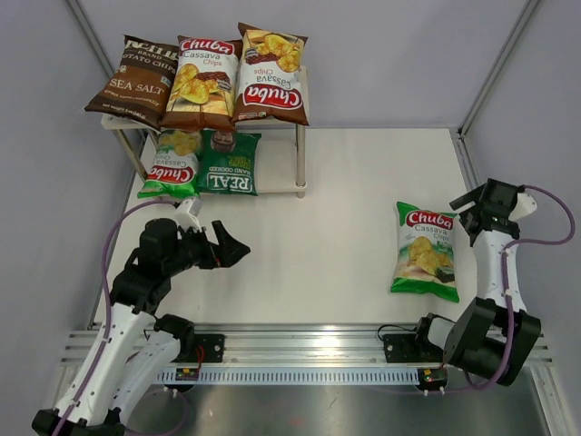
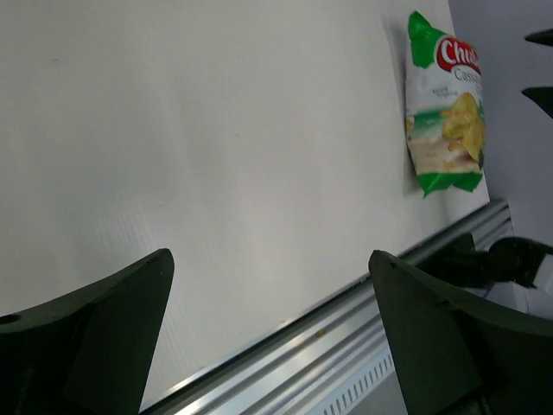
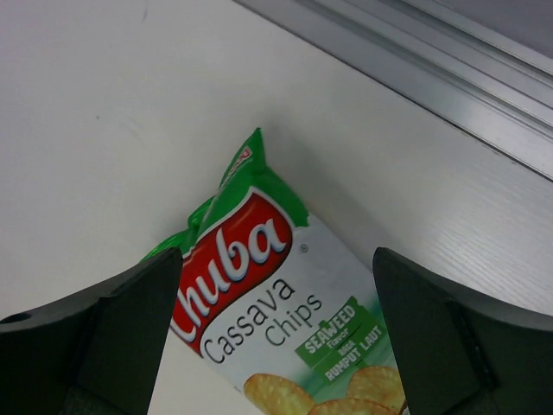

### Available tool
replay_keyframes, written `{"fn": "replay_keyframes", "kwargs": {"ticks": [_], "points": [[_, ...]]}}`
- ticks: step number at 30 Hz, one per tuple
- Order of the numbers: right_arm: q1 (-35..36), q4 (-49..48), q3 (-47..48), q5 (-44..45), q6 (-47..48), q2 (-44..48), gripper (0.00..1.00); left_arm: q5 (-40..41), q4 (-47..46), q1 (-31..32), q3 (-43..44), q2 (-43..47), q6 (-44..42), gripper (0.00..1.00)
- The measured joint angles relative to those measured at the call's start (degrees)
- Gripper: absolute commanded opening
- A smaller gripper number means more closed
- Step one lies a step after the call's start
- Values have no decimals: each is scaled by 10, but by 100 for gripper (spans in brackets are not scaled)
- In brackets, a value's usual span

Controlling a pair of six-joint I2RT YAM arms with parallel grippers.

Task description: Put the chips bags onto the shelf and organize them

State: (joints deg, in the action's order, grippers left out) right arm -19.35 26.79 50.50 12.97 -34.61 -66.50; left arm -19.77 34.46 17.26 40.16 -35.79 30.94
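The shelf (image 1: 300, 98) stands at the back left. Its top board holds the dark brown Sea Salt bag (image 1: 134, 80) and two brown Chuba bags (image 1: 203, 82) (image 1: 271, 74). Its lower board holds a green Chuba bag (image 1: 171, 164) and the dark green REAL bag (image 1: 230, 163). Another green Chuba bag (image 1: 425, 250) lies flat on the table at the right; it also shows in the left wrist view (image 2: 445, 102) and the right wrist view (image 3: 285, 311). My right gripper (image 1: 468, 211) (image 3: 275, 346) is open just above that bag's top end. My left gripper (image 1: 231, 247) (image 2: 270, 346) is open and empty in front of the shelf.
White walls enclose the table on the left, back and right. An aluminium rail (image 1: 300, 343) runs along the near edge; it also shows in the left wrist view (image 2: 346, 346). The right arm's cable (image 1: 545, 238) loops by the right wall.
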Motion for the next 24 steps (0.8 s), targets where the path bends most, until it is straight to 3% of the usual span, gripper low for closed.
{"fn": "replay_keyframes", "kwargs": {"ticks": [6, 9, 14, 21, 24], "points": [[-85, -47, -1, -114, -18, -114, 100, -85, 23, 1, 0, 64, -38, 99], [-96, -80, -7, -188, -18, -182, 100, -127, 19, 1, 0, 70, -46, 99], [-99, -140, -35, -279, -15, -215, 99, -162, 19, 2, -2, 79, -53, 99], [-100, -261, -106, -373, -42, -232, 85, -182, 13, 2, -3, 87, -55, 99], [-98, -306, -138, -395, -56, -224, 64, -187, -1, 2, -10, 84, -52, 99]]}}
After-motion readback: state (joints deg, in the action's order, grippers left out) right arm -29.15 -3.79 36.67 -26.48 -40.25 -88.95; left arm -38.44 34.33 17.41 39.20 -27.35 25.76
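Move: Behind and to the left of the open right hand lies the last green Chuba bag: its middle is about 7 cm left, 5 cm back and some 13 cm below, with its top right corner nearly under the fingertips. The table's right side rail runs roughly 7 cm to this hand's right. From the left hand the same bag lies about 48 cm to the right, some 3 cm farther out and about 17 cm below. Dropping about 11 cm beside the bag's top right corner, the right hand then sweeps left some 7 cm and edges forward, rolling its left side up about 30 degrees and turning slightly counter-clockwise; late on, the fingers start closing from wide open, one either side of that corner, and come to squeeze it. The empty left hand, still open, draws back about 5 cm from the shelf, rising a little and turning clockwise. ##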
